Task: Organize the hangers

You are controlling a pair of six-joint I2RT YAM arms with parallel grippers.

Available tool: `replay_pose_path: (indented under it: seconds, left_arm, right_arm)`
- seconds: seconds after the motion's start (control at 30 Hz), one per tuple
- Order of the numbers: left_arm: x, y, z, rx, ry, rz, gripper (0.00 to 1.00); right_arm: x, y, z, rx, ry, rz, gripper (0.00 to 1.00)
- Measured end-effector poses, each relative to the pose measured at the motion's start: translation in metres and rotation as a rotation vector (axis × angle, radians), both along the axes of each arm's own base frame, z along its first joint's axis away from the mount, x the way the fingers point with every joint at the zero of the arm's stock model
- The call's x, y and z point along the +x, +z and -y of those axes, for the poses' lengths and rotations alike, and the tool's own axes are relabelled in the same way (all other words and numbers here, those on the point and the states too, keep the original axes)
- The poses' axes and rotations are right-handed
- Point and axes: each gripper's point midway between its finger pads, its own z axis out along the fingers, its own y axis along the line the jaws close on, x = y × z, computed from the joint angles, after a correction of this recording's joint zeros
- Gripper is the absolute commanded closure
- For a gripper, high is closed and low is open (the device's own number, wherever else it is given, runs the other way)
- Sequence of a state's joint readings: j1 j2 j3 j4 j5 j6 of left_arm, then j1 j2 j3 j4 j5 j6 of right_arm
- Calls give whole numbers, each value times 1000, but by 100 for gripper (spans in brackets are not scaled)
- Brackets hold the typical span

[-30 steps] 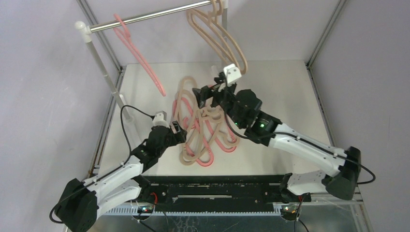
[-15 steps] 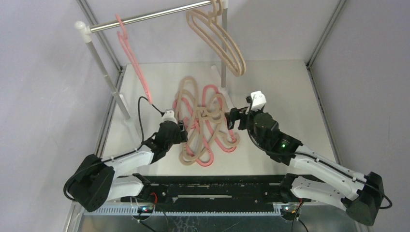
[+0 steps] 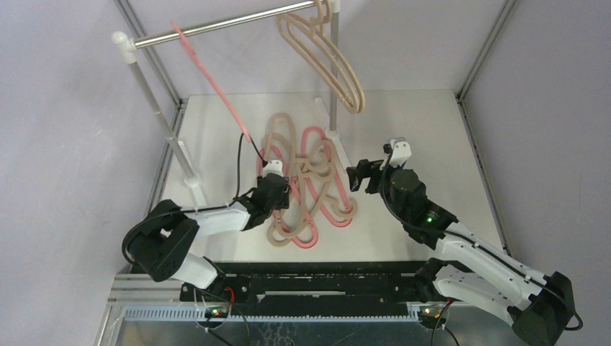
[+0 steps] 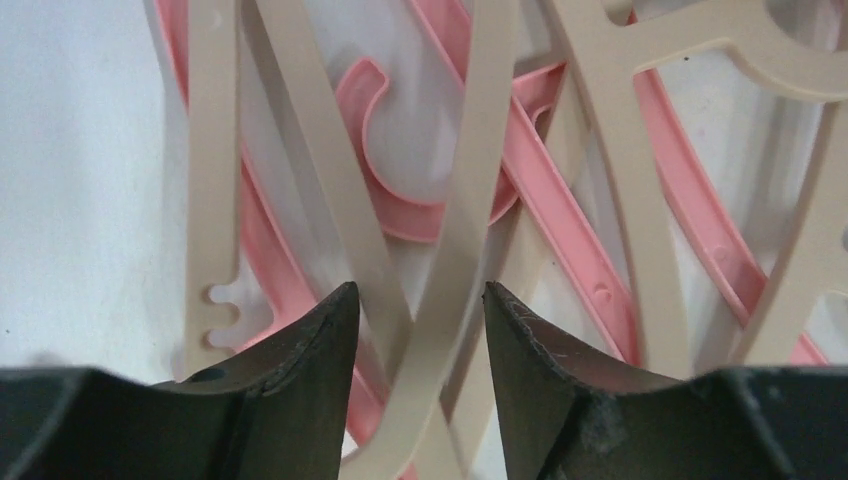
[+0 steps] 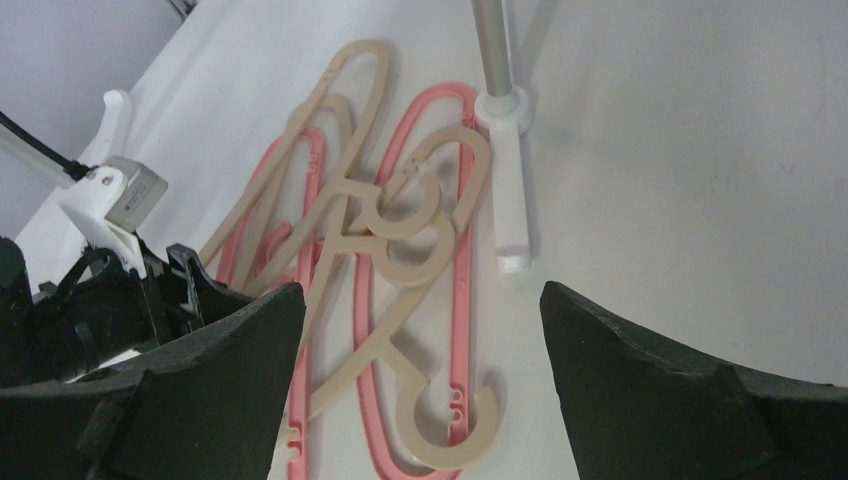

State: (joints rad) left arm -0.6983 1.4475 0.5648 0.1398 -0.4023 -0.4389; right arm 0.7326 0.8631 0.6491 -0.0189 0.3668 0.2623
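A tangled pile of pink and beige hangers [image 3: 306,184] lies on the white table. One pink hanger [image 3: 216,86] and two beige hangers [image 3: 328,61] hang from the rail. My left gripper [image 3: 285,189] is low over the pile's left side. In the left wrist view the left gripper [image 4: 420,290] is open, its jaws straddling crossed beige hanger bars [image 4: 470,200] without touching them, with pink hangers [image 4: 600,270] underneath. My right gripper [image 3: 358,176] hovers wide open at the pile's right edge. In the right wrist view the right gripper [image 5: 421,292] is above a beige hook [image 5: 440,440] and holds nothing.
The silver rail [image 3: 216,25] spans two white posts, the left post [image 3: 155,101] and the right post [image 3: 333,86]. The right post's white foot [image 5: 510,200] sits just beyond the pile. Metal frame bars [image 3: 479,144] border the table.
The left arm reached forward onto the pile and its jaws narrowed. The right arm pulled back from the hanging beige hangers to the pile's right edge. The hanging pink hanger swung.
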Motion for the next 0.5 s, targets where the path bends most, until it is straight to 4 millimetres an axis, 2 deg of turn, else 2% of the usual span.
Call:
replay_pose_path:
  seconds: [0.07, 0.2, 0.33, 0.5]
  left_arm:
    - [4, -3, 0, 22, 4, -2, 61]
    - [4, -16, -2, 61, 3, -27, 64]
    - [9, -17, 1, 65, 15, -18, 78]
    - [9, -16, 1, 68, 27, -14, 88]
  right_arm:
    - [1, -2, 6, 11, -11, -3, 6]
    - [3, 2, 19, 46, -35, 8, 6]
    - [3, 2, 26, 77, -42, 11, 7]
    - [4, -1, 29, 92, -32, 3, 8]
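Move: Just below the left hand, a tan hanger's bar runs between the open fingertips, about 1 cm ahead and 2 cm down. A pink hook lies some 6 cm ahead of the hand, the overlapping tan hooks about 8 cm ahead and 9 cm right, and the rack's white foot roughly 12 cm ahead and 15 cm right. From the right hand, that bar is about 19 cm left, 2 cm ahead and 21 cm below. Sinking nearly 2 cm and edging about 1 cm forward into the pile, the left hand brings its fingertips down either side of the tan bar, then closes them to pinch it, with hardly any wrist turn. The right hand slides about 3 cm to the right, away from the pile, its fingers staying wide open. ##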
